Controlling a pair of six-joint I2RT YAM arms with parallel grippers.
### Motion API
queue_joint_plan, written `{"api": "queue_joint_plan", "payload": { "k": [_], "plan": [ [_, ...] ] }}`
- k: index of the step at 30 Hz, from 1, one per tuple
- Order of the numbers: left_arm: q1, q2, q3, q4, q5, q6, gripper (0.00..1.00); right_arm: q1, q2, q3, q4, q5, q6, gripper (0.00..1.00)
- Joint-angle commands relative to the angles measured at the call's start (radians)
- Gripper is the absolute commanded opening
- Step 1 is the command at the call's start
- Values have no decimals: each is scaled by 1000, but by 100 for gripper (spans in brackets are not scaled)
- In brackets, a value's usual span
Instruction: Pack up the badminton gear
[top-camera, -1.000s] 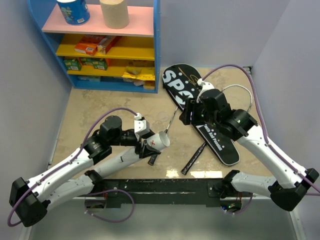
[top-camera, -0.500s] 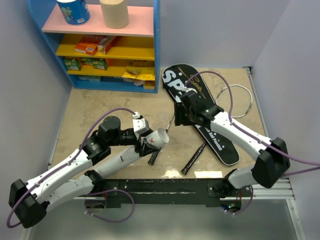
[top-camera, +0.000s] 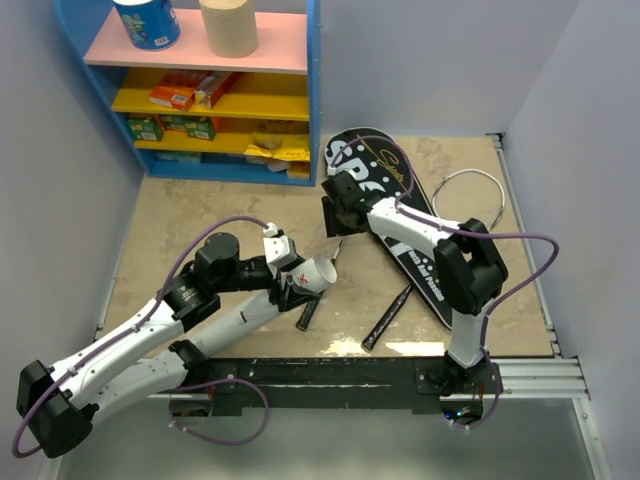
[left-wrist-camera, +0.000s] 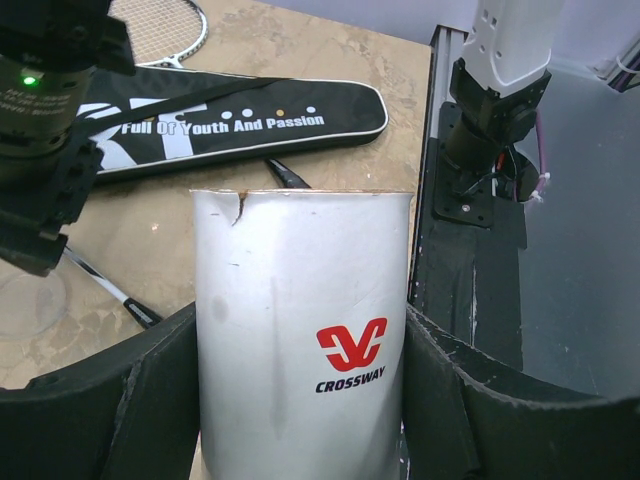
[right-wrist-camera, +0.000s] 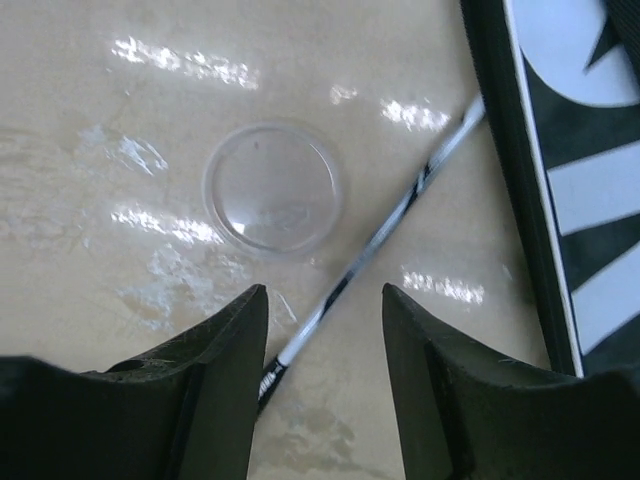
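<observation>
My left gripper (top-camera: 293, 281) is shut on the long white tube (top-camera: 316, 274), lettered CROSSWAY in the left wrist view (left-wrist-camera: 300, 300), and holds it above the table. The black SPORT bag (top-camera: 410, 240) lies at the middle right; it also shows in the left wrist view (left-wrist-camera: 220, 115). My right gripper (top-camera: 336, 220) is open and empty, just left of the bag, above a racket's thin shaft (right-wrist-camera: 400, 205). One racket's white head (top-camera: 470, 195) sticks out from behind the bag. Two black handles (top-camera: 306, 314) (top-camera: 386, 320) lie near the front.
A clear round lid (right-wrist-camera: 272, 188) lies on the table next to the shaft, ahead of my right fingers. A blue shelf (top-camera: 210, 90) with paper rolls and small boxes stands at the back left. The black base rail (top-camera: 330, 375) runs along the near edge.
My right gripper has swung left off the bag to above the racket shaft beside it. My left gripper has kept the tube nearly still.
</observation>
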Motion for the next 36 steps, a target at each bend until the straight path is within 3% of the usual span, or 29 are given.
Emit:
{"api": "queue_joint_plan", "payload": {
  "k": [1, 23, 26, 36],
  "plan": [
    [-4, -14, 34, 44, -4, -1, 8, 9, 47, 106, 66, -38, -50, 52],
    [-3, -8, 37, 40, 1, 1, 8, 80, 248, 223, 74, -35, -53, 50],
    [-4, -11, 37, 40, -1, -1, 8, 81, 263, 226, 60, -9, -53, 47],
    [-4, -13, 37, 38, 1, 1, 8, 86, 305, 237, 22, 39, -51, 20]
  ]
}}
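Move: The clear round lid lies flat on the table, about 3 cm ahead of the right hand, 4 cm to its left and some 6 cm below. The racket shaft runs almost under that hand, its nearest stretch roughly 1 cm ahead, 2 cm right and 6 cm down. The black bag's middle is around 4 cm ahead, 16 cm right and 5 cm lower. From the left hand, the lid is about 25 cm ahead, 5 cm right and 21 cm below. The right fingertips come down astride the lid's left rim and close on it from about half open to a quarter open, still closing. To get there the hand swings about 7 cm left, past the lid's middle, at first easing slightly forward, then sinks some 5 cm, turning a little counter-clockwise. The left hand keeps the white tube gripped and still. ##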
